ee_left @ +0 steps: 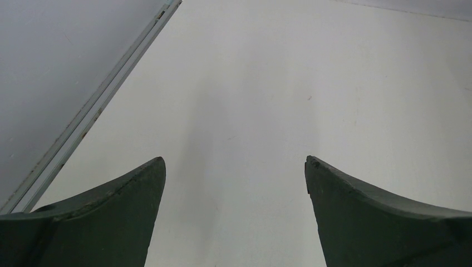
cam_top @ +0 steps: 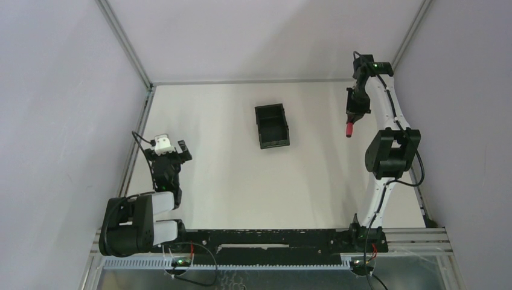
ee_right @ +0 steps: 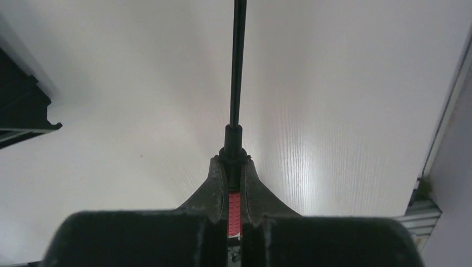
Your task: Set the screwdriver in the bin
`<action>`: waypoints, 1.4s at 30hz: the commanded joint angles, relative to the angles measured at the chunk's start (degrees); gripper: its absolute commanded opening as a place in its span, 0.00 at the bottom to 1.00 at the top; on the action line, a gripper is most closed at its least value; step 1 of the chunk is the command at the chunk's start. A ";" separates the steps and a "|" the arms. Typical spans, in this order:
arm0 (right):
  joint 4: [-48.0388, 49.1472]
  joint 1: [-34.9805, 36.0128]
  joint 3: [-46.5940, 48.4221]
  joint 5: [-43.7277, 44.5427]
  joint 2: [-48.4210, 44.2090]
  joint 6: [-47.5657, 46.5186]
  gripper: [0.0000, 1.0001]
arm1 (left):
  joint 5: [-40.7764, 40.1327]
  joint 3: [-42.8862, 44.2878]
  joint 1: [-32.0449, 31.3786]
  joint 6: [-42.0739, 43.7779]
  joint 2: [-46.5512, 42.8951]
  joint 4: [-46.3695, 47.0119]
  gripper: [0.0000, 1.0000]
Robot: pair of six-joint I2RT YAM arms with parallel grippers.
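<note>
My right gripper [cam_top: 351, 116] is shut on the screwdriver [cam_top: 349, 129] and holds it above the table at the right rear. In the right wrist view the red handle [ee_right: 234, 207] sits clamped between the fingers [ee_right: 214, 183], and the thin black shaft [ee_right: 238, 67] runs straight ahead past my right gripper [ee_right: 234, 162]. The black bin [cam_top: 272, 125] stands empty at the table's middle rear, well left of that gripper; its corner shows in the right wrist view [ee_right: 22, 105]. My left gripper [cam_top: 167, 158] [ee_left: 235, 161] is open and empty over the table's left side.
A metal frame rail [cam_top: 137, 142] runs along the table's left edge, also in the left wrist view [ee_left: 94, 108]. Another rail [ee_right: 445, 117] borders the right edge. The enclosure's walls close in the back and sides.
</note>
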 commanded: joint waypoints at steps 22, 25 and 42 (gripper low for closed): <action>14.69 31.44 18.56 -1.63 12.90 -2.23 0.00 | -0.23 3.05 -0.41 1.00 0.06 2.30 1.00; 19.23 33.77 17.23 2.62 13.08 -6.40 0.00 | -0.23 3.04 -0.40 0.97 0.06 2.30 1.00; 28.27 37.22 6.86 8.39 17.94 -13.37 0.10 | -0.22 3.03 -0.41 0.94 0.04 2.30 1.00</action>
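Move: The right gripper already holds the screwdriver by its handle, shaft pointing forward, well clear of the table. The bin it goes to lies about 27 cm to the right gripper's left, some 5 cm farther ahead and 13 cm below. From the idle left gripper the bin is roughly 36 cm to the right, 10 cm ahead and 7 cm below. Swing the right gripper left by almost 30 cm to over the bin, after a slight draw back, and bring it some 6 cm forward while the hand turns about 45 degrees counter-clockwise. Once over the bin, stop the sideways travel and sink towards its inside. Keep the fingers shut on the screwdriver handle throughout. ##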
